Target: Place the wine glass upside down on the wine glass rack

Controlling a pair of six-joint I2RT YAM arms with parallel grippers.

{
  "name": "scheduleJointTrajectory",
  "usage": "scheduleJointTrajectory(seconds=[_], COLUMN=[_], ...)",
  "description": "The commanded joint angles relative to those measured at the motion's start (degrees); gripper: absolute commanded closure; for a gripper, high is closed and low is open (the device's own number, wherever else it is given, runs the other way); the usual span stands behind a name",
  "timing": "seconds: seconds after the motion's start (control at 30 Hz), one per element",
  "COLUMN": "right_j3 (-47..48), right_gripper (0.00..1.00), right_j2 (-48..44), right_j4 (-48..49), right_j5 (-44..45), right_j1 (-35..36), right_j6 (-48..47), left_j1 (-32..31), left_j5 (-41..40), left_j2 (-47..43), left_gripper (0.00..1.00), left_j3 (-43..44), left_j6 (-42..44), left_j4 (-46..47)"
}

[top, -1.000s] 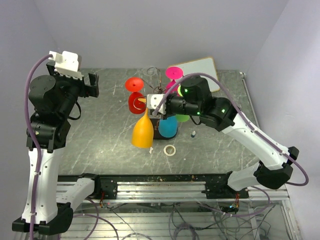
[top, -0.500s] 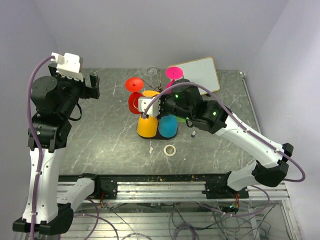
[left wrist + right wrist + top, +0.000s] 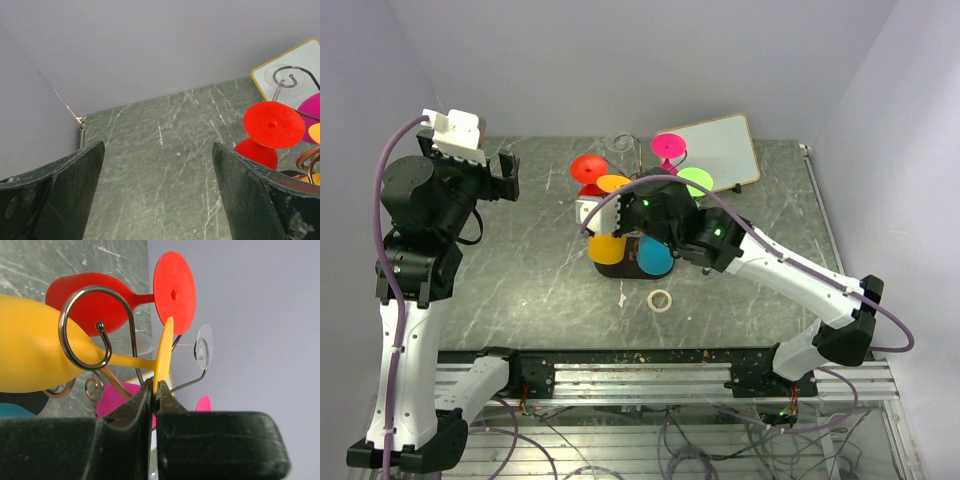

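The yellow wine glass (image 3: 607, 248) hangs bowl-down at the front left of the wine glass rack (image 3: 637, 165). My right gripper (image 3: 592, 210) is shut on the rim of its foot. In the right wrist view the fingertips (image 3: 156, 385) pinch the yellow foot (image 3: 162, 352), and the stem passes behind a wire loop (image 3: 61, 330) of the rack. My left gripper (image 3: 505, 172) is raised at the far left, away from the rack. It stands open with nothing between its fingers (image 3: 157, 150).
Red (image 3: 588, 168), pink (image 3: 668, 146), green (image 3: 695, 181), blue (image 3: 655, 255) and clear (image 3: 623, 143) glasses hang on the rack. A white board (image 3: 725, 150) lies behind it. A tape ring (image 3: 660, 300) lies on the table in front.
My right arm has swung the yellow glass from a tilt in front of the rack back into it, bowl now down and stem beside the wire loop. The left arm has not moved.
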Motion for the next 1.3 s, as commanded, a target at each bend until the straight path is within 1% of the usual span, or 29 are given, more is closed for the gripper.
scheduleJointTrajectory(seconds=[0.0,0.13,0.53,0.67,0.8,1.27], right_j3=[0.1,0.9,2.1,3.1,3.6,2.8], right_gripper=[1.0,1.0,1.0,1.0,1.0,1.0], right_j2=[1.0,1.9,2.8,2.5,2.1,-0.2], right_j4=[4.9,5.0,3.3,2.1,1.0,-1.2], right_j5=[3.5,3.6,1.6,0.0,-1.4,-4.9], right_j1=[1.2,2.4,4.2,4.6,4.8,5.1], right_j6=[-0.3,0.8,1.5,2.0,3.1,2.9], left_j1=[0.6,0.6,0.6,0.6,0.6,0.6], left_j5=[1.6,1.7,1.3,0.7,0.6,0.4], left_j2=[-0.7,-1.1,-1.6,-1.2,-1.4,-0.2], left_gripper=[0.01,0.01,0.01,0.01,0.01,0.01], left_j3=[-0.4,-1.3,0.4,1.1,-0.3,0.3], left_j6=[-0.3,0.4,2.3,2.0,2.0,1.8], left_j4=[1.2,2.0,0.8,-0.1,0.9,0.4])
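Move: The right gripper already holds the orange wine glass upside down by the edge of its foot; the free front-left spiral hook lies about 4 cm to its left, 4 cm back and 3 cm lower. The red glass hangs some 7 cm left of the hand, 3 cm farther out and 6 cm down; the blue one 7 cm right, 5 cm back and 9 cm down. From the left hand the hook is roughly 21 cm right, level ahead and 12 cm down. Keep the right fingers shut on the orange glass's foot and bring the glass about 4 cm left, drawing it back some 3 cm as you go, so its stem comes towards the front-left spiral hook. Stay nearly level, the bowl hanging below, and let the wrist swing slightly counter-clockwise, under 10 degrees, in the later part. ##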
